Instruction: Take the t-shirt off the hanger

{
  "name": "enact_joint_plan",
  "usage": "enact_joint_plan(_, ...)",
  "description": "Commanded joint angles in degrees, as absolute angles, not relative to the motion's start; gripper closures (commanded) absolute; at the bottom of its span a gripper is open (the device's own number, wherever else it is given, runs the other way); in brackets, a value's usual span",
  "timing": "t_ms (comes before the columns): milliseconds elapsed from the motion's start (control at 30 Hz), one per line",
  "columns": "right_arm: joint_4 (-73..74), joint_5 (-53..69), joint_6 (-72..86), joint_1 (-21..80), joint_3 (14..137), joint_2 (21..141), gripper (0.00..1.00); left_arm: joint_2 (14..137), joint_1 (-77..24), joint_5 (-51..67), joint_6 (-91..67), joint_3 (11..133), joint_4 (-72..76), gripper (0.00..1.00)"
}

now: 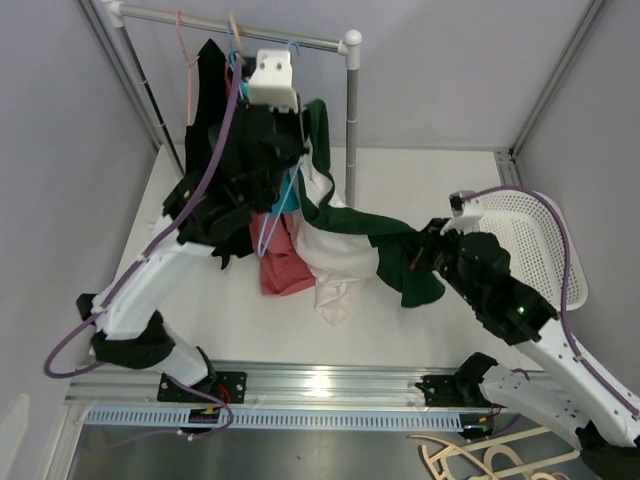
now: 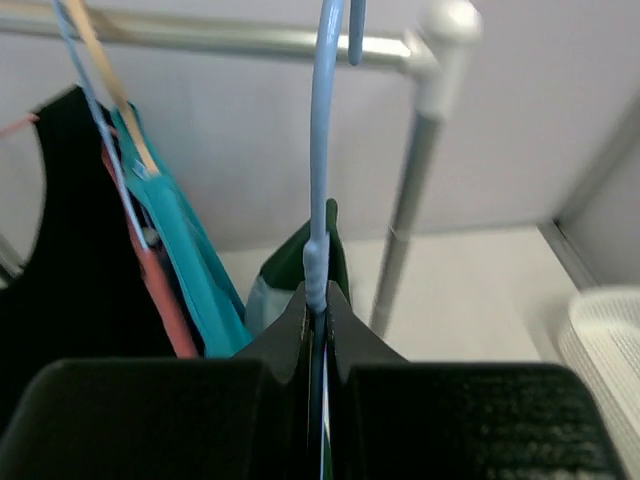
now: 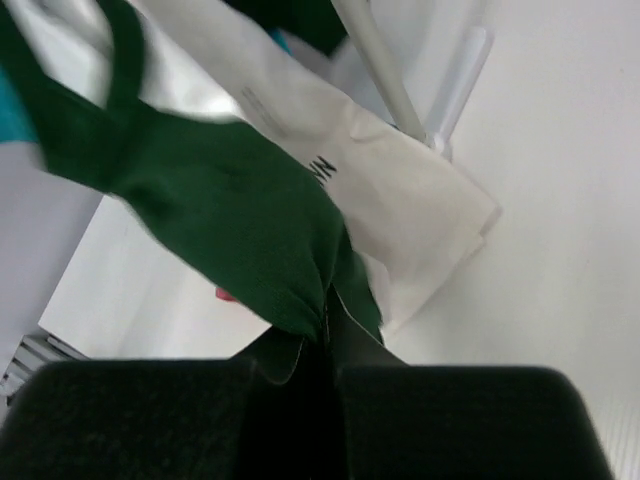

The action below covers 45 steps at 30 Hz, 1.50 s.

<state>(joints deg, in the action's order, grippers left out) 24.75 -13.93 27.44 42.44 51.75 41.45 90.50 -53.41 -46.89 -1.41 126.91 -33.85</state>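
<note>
A white t-shirt with dark green sleeves stretches from a light blue hanger (image 2: 322,150) lifted off the rack rail (image 1: 250,25) down toward the right. My left gripper (image 2: 318,300) is shut on the hanger's neck just below the hook; in the top view it (image 1: 262,130) is high by the rail. My right gripper (image 1: 425,255) is shut on a green fold of the t-shirt (image 3: 230,200) and holds it taut, low and right of the rack. Green cloth (image 2: 335,255) still shows behind the hanger.
A black garment (image 1: 210,120), a teal one (image 2: 190,260) and a red one hang on the rail. The rack post (image 1: 351,120) stands right of the hanger. A white basket (image 1: 535,240) sits far right. Wooden hangers (image 1: 480,460) lie below the table edge.
</note>
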Motion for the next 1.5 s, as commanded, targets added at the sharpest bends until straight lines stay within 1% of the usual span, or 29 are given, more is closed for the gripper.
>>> enact_joint_plan(0,17.6,-11.6,25.3,41.9,57.9,47.7,1.0,80.0,-60.7,-46.5,-7.5,117.8,-34.5,0.99)
enact_joint_plan(33,16.3,-11.8,25.1,41.9,58.8,48.9,1.0,77.0,-61.8,-46.8,-8.6,116.6,-35.3,0.99)
enact_joint_plan(100,15.6,-12.1,23.7,41.2,62.0,51.1,1.0,74.6,-63.1,-45.2,-14.2,115.5,-41.6,0.99)
enact_joint_plan(167,16.0,-11.3,23.1,39.2,65.7,54.1,1.0,70.3,-64.2,-43.8,-17.2,110.9,-43.9,0.99)
enact_joint_plan(267,16.2,-9.5,22.3,34.9,69.2,55.8,1.0,63.8,-65.5,-42.8,-18.6,100.1,-42.1,0.99)
enact_joint_plan(367,17.7,-7.1,21.4,30.7,75.7,58.0,1.0,60.5,-65.6,-41.9,-19.9,94.9,-42.7,0.99)
enact_joint_plan(400,18.5,-6.6,21.0,28.0,79.7,58.9,1.0,58.7,-65.6,-41.4,-20.4,93.8,-42.9,0.99)
enact_joint_plan(500,18.0,-7.7,18.7,24.2,84.4,61.3,1.0,55.7,-65.6,-40.5,-21.1,90.0,-43.2,0.99)
enact_joint_plan(533,17.9,-10.1,17.7,23.3,88.0,62.0,1.0,54.9,-65.5,-40.4,-21.2,88.6,-43.1,0.99)
enact_joint_plan(600,19.2,-10.9,16.6,19.8,92.9,64.6,1.0,53.4,-65.5,-40.7,-21.4,86.7,-42.7,0.99)
enact_joint_plan(633,19.7,-11.4,16.4,18.3,98.6,65.8,1.0,53.0,-65.6,-40.8,-21.4,85.5,-42.8,0.99)
enact_joint_plan(700,20.6,-9.2,16.4,14.7,105.0,70.6,1.0,52.4,-65.6,-41.0,-21.5,83.6,-42.5,0.99)
enact_joint_plan(733,20.5,-7.6,15.9,11.8,111.3,72.5,1.0,51.9,-65.5,-41.1,-21.6,83.1,-41.8,0.99)
enact_joint_plan(767,19.3,-7.2,15.5,11.3,114.1,76.0,1.0,51.6,-65.6,-41.4,-21.4,81.8,-41.3,0.99)
enact_joint_plan(833,15.8,-8.4,13.9,11.2,117.8,78.2,1.0,51.2,-65.5,-42.1,-20.9,81.0,-39.9,0.99)
enact_joint_plan(867,9.0,-10.2,12.1,11.2,117.7,78.6,1.0,51.2,-65.6,-42.3,-20.1,80.6,-38.2,0.99)
enact_joint_plan(933,1.3,-12.3,10.6,11.1,116.1,78.9,1.0,51.2,-65.6,-42.8,-19.5,79.4,-36.9,0.99)
enact_joint_plan(967,-4.9,-13.6,9.0,11.0,116.6,79.4,1.0,51.6,-65.6,-43.1,-19.3,79.4,-36.5,0.99)
enact_joint_plan(1033,-6.6,-13.1,7.2,10.5,120.0,81.9,1.0,52.3,-65.6,-43.2,-18.7,80.3,-36.7,0.99)
enact_joint_plan(1067,-9.7,-12.1,4.5,10.3,121.9,82.6,1.0,53.0,-65.6,-43.2,-18.7,80.7,-37.0,0.99)
enact_joint_plan(1167,-18.2,-10.0,1.6,9.8,121.7,83.0,1.0,53.4,-65.5,-43.3,-17.9,81.7,-37.5,0.99)
enact_joint_plan(1233,-20.3,-11.0,0.3,8.6,124.4,84.0,1.0,53.5,-65.4,-43.6,-17.4,82.3,-37.0,0.99)
enact_joint_plan(1367,-23.8,-13.0,2.3,1.8,129.9,86.2,1.0,54.5,-65.4,-44.0,-17.3,83.3,-37.0,0.99)
enact_joint_plan(1400,-22.7,-13.1,5.6,-3.8,133.4,86.8,1.0,54.9,-65.4,-43.9,-17.4,83.6,-37.0,0.99)
enact_joint_plan(1467,-18.3,-12.8,11.0,-9.8,136.7,89.1,1.0,55.4,-65.2,-43.9,-17.7,83.9,-37.4,0.99)
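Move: The left gripper holds the blue hanger by its neck, with the green-and-white t-shirt's middle about 10 cm to the right, 4 cm back and 28 cm below. The rack's upright stands some 13 cm ahead and 11 cm right, the teal top 9 cm ahead, 6 cm left and lower. From the right gripper, pinching the shirt's green end, the hanger is roughly 28 cm left, 7 cm ahead and 15 cm up; the white basket 30 cm right, 14 cm ahead, 24 cm below. Keep the right fingers shut on the green cloth and sweep it up about 45 cm, first forward, then also right, away from the hanger and across towards the basket's side, tipping the fingers up nearly 70 degrees and turning them clockwise. Meanwhile draw the left gripper, still gripping the hanger, back and down about 13 cm each, away from the rack, and hold it there. ##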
